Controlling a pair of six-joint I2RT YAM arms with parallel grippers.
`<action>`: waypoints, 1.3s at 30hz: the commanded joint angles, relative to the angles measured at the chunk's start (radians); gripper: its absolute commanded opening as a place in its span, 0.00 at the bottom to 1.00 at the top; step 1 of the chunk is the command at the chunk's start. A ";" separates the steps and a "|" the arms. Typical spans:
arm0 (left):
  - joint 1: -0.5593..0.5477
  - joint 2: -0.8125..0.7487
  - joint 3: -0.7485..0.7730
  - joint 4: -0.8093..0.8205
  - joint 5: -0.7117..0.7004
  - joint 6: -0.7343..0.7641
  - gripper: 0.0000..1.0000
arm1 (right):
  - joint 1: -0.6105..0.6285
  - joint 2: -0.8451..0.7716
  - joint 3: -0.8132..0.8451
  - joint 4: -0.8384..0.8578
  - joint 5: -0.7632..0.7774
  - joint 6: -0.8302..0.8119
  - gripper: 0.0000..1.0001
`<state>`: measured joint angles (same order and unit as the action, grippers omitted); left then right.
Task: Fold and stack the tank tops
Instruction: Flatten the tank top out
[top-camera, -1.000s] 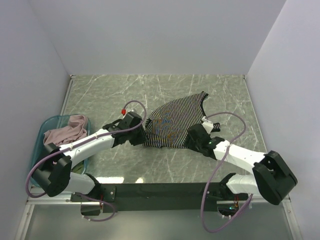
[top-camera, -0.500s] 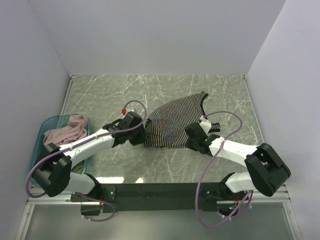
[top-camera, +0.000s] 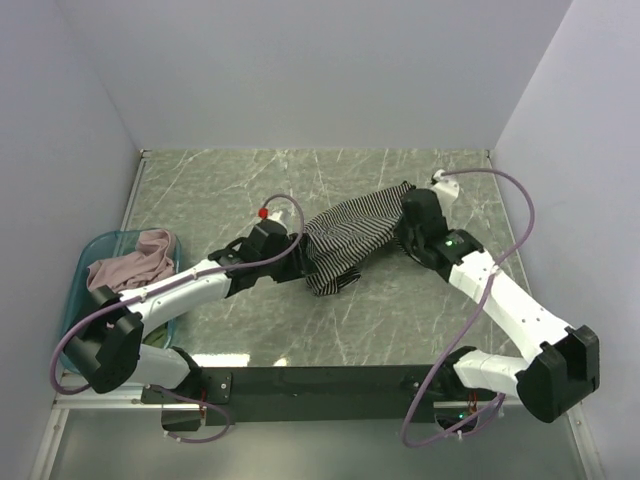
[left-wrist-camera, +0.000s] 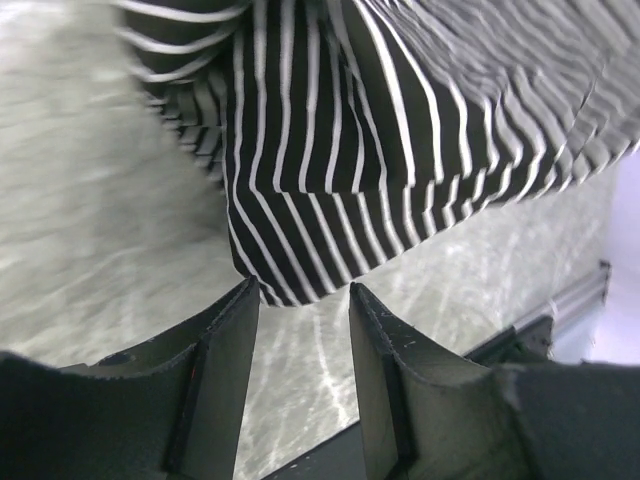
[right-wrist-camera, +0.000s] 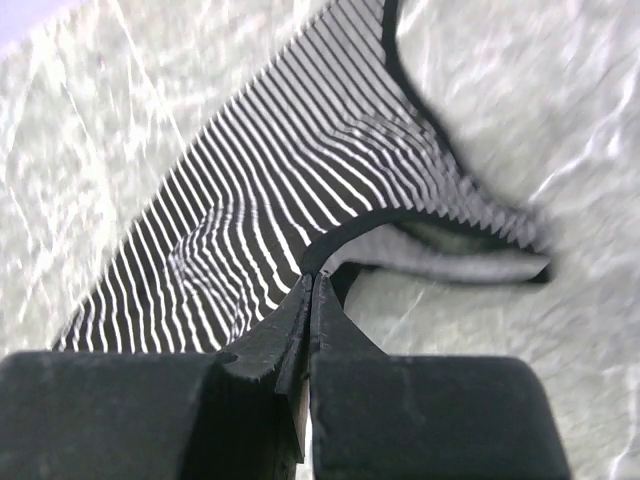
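Note:
The black-and-white striped tank top (top-camera: 345, 232) lies crumpled and partly lifted in the middle of the marble table. My right gripper (top-camera: 402, 232) is at its right end. In the right wrist view this gripper (right-wrist-camera: 312, 278) is shut on the top's dark-edged opening, and the striped cloth (right-wrist-camera: 250, 190) stretches away from it. My left gripper (top-camera: 295, 258) is at the top's left side. Its jaws (left-wrist-camera: 303, 292) stand open with nothing between them, and a corner of the striped cloth (left-wrist-camera: 340, 150) hangs just past the fingertips. A dusty pink tank top (top-camera: 135, 260) lies bunched in the tub.
A teal plastic tub (top-camera: 84, 262) sits at the table's left edge beside the left arm. White walls close in the table at the back and on both sides. The black mounting rail (top-camera: 330, 380) runs along the near edge.
My right gripper shut on the top's dark edge and carried it toward the back right, dragging the cloth along. My left gripper's jaws opened wider and the cloth slipped out ahead of them.

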<state>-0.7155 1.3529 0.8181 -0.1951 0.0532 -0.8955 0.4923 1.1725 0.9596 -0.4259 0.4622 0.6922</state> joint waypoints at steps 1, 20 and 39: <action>-0.041 0.021 0.019 0.111 0.048 0.046 0.47 | -0.029 -0.007 0.103 -0.060 0.056 -0.083 0.00; -0.236 0.290 0.185 0.261 -0.052 0.089 0.57 | -0.038 0.131 0.631 -0.178 0.154 -0.235 0.00; -0.345 0.453 0.493 0.284 -0.407 0.193 0.76 | -0.028 0.176 0.870 -0.269 0.179 -0.290 0.00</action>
<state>-1.0538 1.8027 1.2324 0.0601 -0.1963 -0.7250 0.4595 1.3464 1.7786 -0.6888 0.6140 0.4210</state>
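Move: A little ahead of the open left hand and roughly 10 cm to its right is the middle of the striped tank top, about 6 cm lower; its near end rests some 6 cm back from that hand, 4 cm to its right and 10 cm below. The shut right hand already holds the tank top's raised edge: the garment's middle is about 9 cm left of it, 3 cm back and 12 cm below, and the far end about 8 cm straight ahead, 17 cm down. Keeping its pinch on the tank top, the right hand hoists it about 24 cm, easing slightly forward and tipping its fingertips up about 20 degrees. The left hand, empty, sweeps some 18 cm right to the near left side of the lifted cloth, dipping and drawing back slightly before rising forward; its fingers tilt up, swing clockwise and spread wider without gripping. ##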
